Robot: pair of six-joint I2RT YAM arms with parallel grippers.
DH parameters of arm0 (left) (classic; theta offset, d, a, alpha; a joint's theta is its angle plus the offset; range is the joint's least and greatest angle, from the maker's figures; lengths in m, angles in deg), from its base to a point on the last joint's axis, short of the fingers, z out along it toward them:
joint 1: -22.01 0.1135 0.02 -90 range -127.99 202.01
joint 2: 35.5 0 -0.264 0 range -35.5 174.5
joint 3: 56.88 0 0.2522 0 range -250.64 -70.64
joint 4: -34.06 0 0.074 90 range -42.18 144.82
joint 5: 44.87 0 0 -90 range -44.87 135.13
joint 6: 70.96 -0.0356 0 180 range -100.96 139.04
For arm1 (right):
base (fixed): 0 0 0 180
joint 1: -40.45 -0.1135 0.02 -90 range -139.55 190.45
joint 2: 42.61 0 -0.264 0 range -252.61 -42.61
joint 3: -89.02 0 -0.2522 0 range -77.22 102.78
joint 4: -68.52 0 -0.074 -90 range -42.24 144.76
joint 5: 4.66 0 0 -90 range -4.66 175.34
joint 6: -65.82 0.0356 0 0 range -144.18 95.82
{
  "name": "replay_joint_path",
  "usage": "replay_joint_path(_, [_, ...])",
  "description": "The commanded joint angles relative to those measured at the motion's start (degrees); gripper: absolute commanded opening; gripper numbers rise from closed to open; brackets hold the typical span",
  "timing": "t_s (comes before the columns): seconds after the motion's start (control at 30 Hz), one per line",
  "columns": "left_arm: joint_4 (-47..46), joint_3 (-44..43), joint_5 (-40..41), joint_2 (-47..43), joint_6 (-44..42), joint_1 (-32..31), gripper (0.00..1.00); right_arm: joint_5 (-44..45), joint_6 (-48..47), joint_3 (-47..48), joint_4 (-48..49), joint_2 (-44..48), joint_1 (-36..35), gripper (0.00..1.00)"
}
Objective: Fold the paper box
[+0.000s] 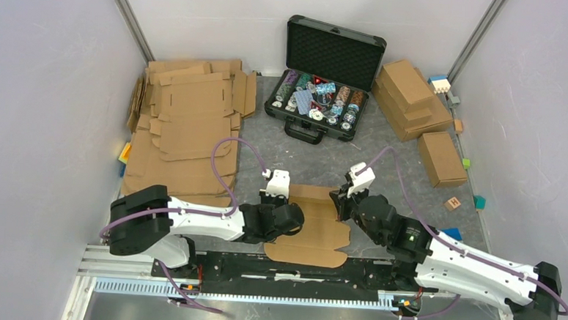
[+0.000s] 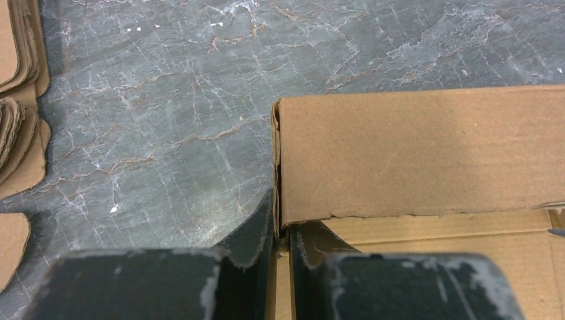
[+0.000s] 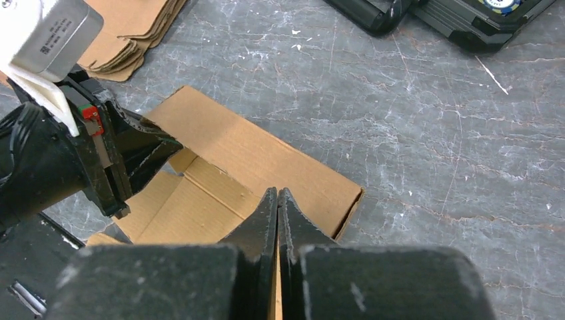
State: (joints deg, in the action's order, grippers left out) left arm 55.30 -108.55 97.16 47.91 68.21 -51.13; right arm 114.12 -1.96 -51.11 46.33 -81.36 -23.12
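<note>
The paper box [image 1: 314, 235] is a brown cardboard sheet lying partly folded between my two arms near the front edge. Its far wall [image 2: 413, 147] stands up, and the floor panel [image 3: 200, 207] lies flat. My left gripper [image 2: 281, 233] is shut on the box's left side wall at the far left corner, with the cardboard edge running between the fingers. It also shows in the right wrist view, left gripper [image 3: 143, 157]. My right gripper [image 3: 277, 197] is shut, tips pressed together, over the right part of the box close to the far wall. In the overhead view the left gripper [image 1: 291, 213] and right gripper [image 1: 335, 201] flank the box.
A pile of flat cardboard sheets [image 1: 187, 125] covers the left of the table. An open black case of chips [image 1: 321, 89] stands at the back centre. Finished cardboard boxes [image 1: 409, 97] and another box [image 1: 441, 157] sit at the back right, with small coloured blocks [image 1: 453, 204] nearby.
</note>
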Motion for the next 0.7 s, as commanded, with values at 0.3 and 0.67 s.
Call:
replay_joint_path(0.3, [-4.2,1.9,2.8,0.1,-3.1,-0.2,0.12,1.6,4.5,-3.3,-3.6,-6.2,1.2,0.0])
replay_joint_path(0.67, [-4.9,3.7,-6.7,-3.1,-7.3,-0.2,0.51,0.6,4.7,-3.7,-3.6,-6.5,1.2,0.0])
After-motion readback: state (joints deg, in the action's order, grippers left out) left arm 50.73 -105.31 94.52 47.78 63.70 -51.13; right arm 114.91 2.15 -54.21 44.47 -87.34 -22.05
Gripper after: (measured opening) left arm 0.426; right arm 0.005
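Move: The left fingers are already pinching the left corner of the box's folded-over strip, along its far wall, with the strip's right end about 16 cm to that hand's right and 1 cm ahead. That right end lies some 3 cm to the right hand's right, 1 cm ahead and 6 cm below. The left corner is about 13 cm to the right hand's left, level ahead and 6 cm down; the box floor's middle is some 8 cm back, 6 cm left and 11 cm below. With its fingers kept shut, the right hand comes down about 5.5 cm towards the right end of the folded-over strip, drifting about a centimetre to its right and tipping slightly downward, then holds there with its fingertips at or close above the strip's near edge. The left hand keeps its pinch on the left corner while easing down under a centimetre, and only at the very end sinks a little more, turns slightly clockwise and opens its fingers to nearly half, loosening from the cardboard. ##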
